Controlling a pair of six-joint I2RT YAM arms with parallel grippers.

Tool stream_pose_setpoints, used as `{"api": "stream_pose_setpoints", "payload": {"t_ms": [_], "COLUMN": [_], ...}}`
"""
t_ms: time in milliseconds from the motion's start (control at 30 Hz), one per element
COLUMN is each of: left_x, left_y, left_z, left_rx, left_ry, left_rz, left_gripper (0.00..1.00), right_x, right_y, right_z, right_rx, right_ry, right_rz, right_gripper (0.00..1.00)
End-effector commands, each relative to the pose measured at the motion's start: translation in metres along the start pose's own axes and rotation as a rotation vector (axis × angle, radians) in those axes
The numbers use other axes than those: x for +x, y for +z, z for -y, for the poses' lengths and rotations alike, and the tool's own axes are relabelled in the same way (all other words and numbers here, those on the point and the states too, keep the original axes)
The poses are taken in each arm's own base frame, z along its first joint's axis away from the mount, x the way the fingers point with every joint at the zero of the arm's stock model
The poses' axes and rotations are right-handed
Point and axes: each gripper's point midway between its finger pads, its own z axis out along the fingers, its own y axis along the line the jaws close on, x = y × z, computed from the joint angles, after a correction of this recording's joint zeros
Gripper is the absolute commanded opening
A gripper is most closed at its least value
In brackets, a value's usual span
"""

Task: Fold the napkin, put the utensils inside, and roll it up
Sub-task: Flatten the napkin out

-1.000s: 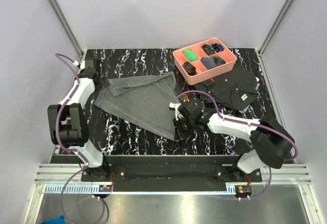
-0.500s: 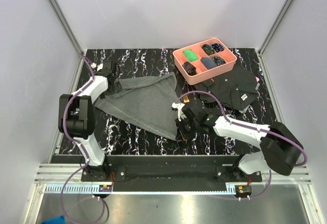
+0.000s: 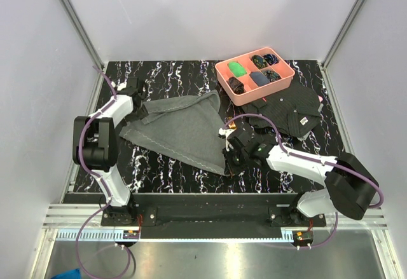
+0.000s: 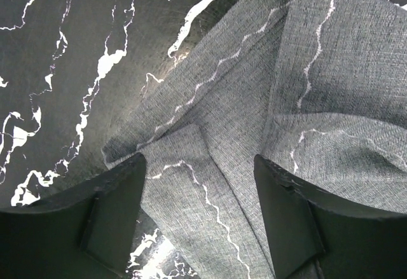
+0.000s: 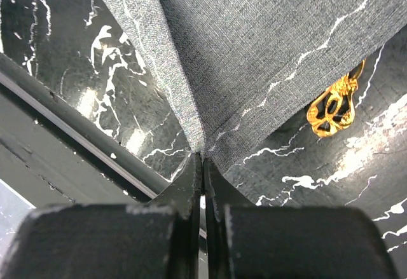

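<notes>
The grey napkin (image 3: 181, 126) lies as a rough triangle on the black marbled table. My right gripper (image 5: 202, 155) is shut on the napkin's near corner, seen from above at the gripper (image 3: 227, 163). My left gripper (image 4: 200, 196) stands open over the napkin's (image 4: 267, 114) folded far-left corner, one finger (image 4: 111, 209) to each side of the cloth. In the top view that gripper (image 3: 140, 98) sits at the napkin's left tip. The ornate gold end of one of the utensils (image 5: 332, 105) pokes out from under the napkin's (image 5: 254, 44) edge. The rest of the utensils is hidden.
A pink tray (image 3: 224, 77) with small dark and green items stands at the back right. A black patterned cloth (image 3: 289, 114) lies in front of it. The table's front rail (image 5: 57, 117) runs just beside my right gripper.
The left arm came down a little at the napkin's far-left corner. The right gripper drew the near corner slightly rightward, stretching the cloth.
</notes>
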Motion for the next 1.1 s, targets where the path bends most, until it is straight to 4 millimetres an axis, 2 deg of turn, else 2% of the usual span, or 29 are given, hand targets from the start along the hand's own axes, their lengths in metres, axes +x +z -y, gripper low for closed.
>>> {"api": "stream_pose_setpoints", "payload": {"t_ms": [0, 167, 300, 600, 700, 733, 967, 1067], "left_x": [-0.003, 0.003, 0.011, 0.025, 0.027, 0.027, 0.019, 0.011], "left_y": [0.003, 0.005, 0.012, 0.022, 0.023, 0.023, 0.011, -0.003], "left_z": [-0.007, -0.013, -0.012, -0.025, -0.025, -0.024, -0.014, -0.01], "left_rx": [-0.039, -0.046, -0.048, -0.063, -0.058, -0.049, 0.035, 0.089], "left_ry": [0.016, 0.005, 0.023, 0.014, 0.015, 0.017, 0.004, -0.032], "left_rz": [0.02, 0.001, -0.028, -0.059, -0.059, -0.058, -0.034, 0.011], "left_gripper": [0.67, 0.62, 0.61, 0.58, 0.47, 0.39, 0.06, 0.03], "right_x": [-0.002, -0.001, -0.002, -0.003, -0.003, -0.002, -0.004, -0.007], "right_y": [-0.002, -0.003, -0.004, -0.006, -0.006, -0.006, -0.004, -0.004], "right_z": [0.004, 0.004, 0.003, 0.004, 0.004, 0.004, 0.005, 0.005], "right_rx": [0.034, 0.035, 0.031, 0.033, 0.033, 0.034, 0.044, 0.05], "right_ry": [0.012, 0.015, 0.012, 0.012, 0.01, 0.014, 0.013, 0.005], "right_rz": [0.009, 0.015, 0.016, 0.027, 0.028, 0.028, 0.025, 0.027], "right_gripper": [0.0, 0.0, 0.0, 0.0, 0.0, 0.0, 0.0, 0.0]}}
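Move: Just below the open left hand lies the folded-over flap near the napkin's left corner, about 3 cm back, 1 cm left and 4 cm down. The corner tip is roughly 5 cm back and 5 cm left of the hand. The end of the napkin's far fold lies some 2 cm back and 4 cm right. From the right hand, which still holds the near-right corner, that flap is about 17 cm ahead and 35 cm left, while the spoon handle lies some 5 cm ahead and 2 cm right. Sinking and drawing back, the left hand eases about 3 cm down and 3 cm back, a little to its left, onto the flap by the napkin's left corner. Its fingers narrow slightly on the way, then shut almost fully at the bottom to pinch the cloth. The right hand stays in place, shut on the opposite corner. ##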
